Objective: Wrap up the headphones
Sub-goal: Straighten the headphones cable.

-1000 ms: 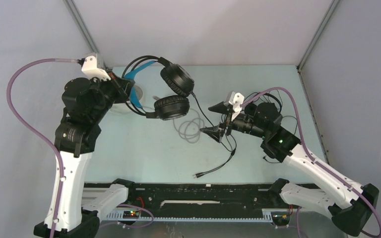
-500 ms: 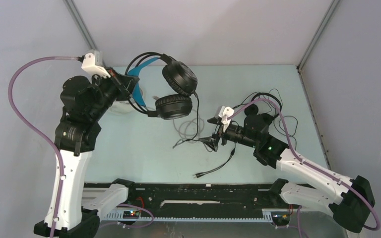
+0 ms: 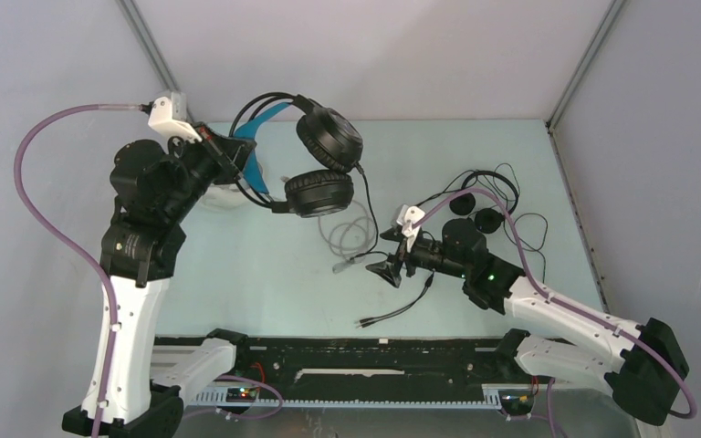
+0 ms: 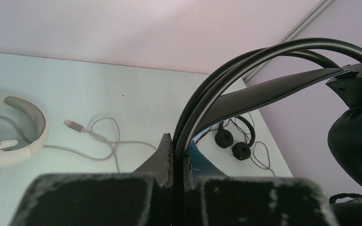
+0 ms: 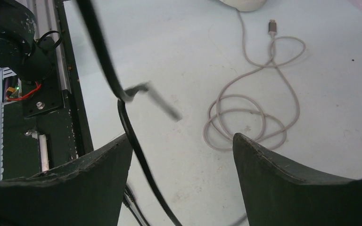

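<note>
The black over-ear headphones [image 3: 315, 160] with the blue headband [image 3: 254, 151] hang above the table's back left. My left gripper [image 3: 235, 157] is shut on their thin black headband wires [image 4: 202, 108]. Their black cable [image 3: 400, 306] drops to the table and passes between my right gripper's [image 3: 391, 258] open fingers, close to the left finger [image 5: 99, 165], unclamped [image 5: 136, 136]. The white headphones [image 4: 9, 136] lie mostly hidden behind the left arm, their grey cable [image 3: 351, 239] coiled at mid-table. The small black on-ear headphones [image 3: 479, 208] lie at the right with loose thin cord.
The black rail [image 3: 374, 351] with the arm bases runs along the near edge, also showing at the left of the right wrist view [image 5: 42, 94]. Grey enclosure walls stand close at the back and right. The grey coil [image 5: 250, 117] lies just beyond the right fingertips.
My right gripper has come down and toward the near side, around the black cable, its jaws narrowing slightly. The left gripper has shifted the black headphones a little to the right.
</note>
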Robot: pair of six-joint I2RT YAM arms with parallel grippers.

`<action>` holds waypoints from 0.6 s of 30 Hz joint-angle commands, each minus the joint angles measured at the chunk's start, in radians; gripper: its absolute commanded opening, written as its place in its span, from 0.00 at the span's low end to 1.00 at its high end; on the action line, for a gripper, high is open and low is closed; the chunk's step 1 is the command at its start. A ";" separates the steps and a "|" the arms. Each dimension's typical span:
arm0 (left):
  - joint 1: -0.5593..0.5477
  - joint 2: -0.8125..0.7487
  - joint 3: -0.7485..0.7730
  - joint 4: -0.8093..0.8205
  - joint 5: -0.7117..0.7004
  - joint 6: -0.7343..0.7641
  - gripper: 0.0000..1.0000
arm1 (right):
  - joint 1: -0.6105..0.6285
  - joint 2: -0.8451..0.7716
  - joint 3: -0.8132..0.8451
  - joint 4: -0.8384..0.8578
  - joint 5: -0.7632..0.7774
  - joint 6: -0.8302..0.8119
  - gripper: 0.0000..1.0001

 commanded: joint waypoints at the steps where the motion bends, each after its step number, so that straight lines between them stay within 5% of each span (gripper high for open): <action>1: 0.009 -0.024 0.018 0.114 0.035 -0.080 0.00 | 0.015 -0.004 0.000 0.101 0.011 0.008 0.79; 3: 0.009 -0.027 0.011 0.120 0.044 -0.086 0.00 | 0.023 0.006 0.001 0.141 0.006 0.008 0.77; 7: 0.009 -0.024 0.027 0.093 0.012 -0.071 0.00 | 0.027 0.026 0.000 0.176 0.083 0.025 0.17; 10: 0.025 -0.020 0.074 0.021 -0.110 -0.037 0.00 | -0.004 0.030 -0.001 0.132 0.247 0.061 0.00; 18: 0.190 -0.015 0.159 -0.027 -0.119 -0.096 0.00 | -0.447 0.007 -0.047 -0.130 0.514 0.436 0.00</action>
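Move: The headphones cable hangs between the right hand's open fingers, about 1 cm back of its midpoint and at its height. The headphones in the left hand are roughly 9 cm ahead, 12 cm left and 22 cm above; the small black headset lies some 18 cm ahead and 27 cm right, the cable's plug end about 9 cm back and 2 cm left, both 20 cm below. From the left hand the cable is about 8 cm back, 24 cm right and 24 cm down. The right fingers shut on the hanging cable and pinch it while the hand rises a touch; then, speeding up, the hand draws the cable about 10 cm forward and 9 cm right, away from the headphones, swinging some 35 degrees clockwise. The left hand keeps its grip on the headband and late on pulls about 5 cm left, turning slightly counter-clockwise. ##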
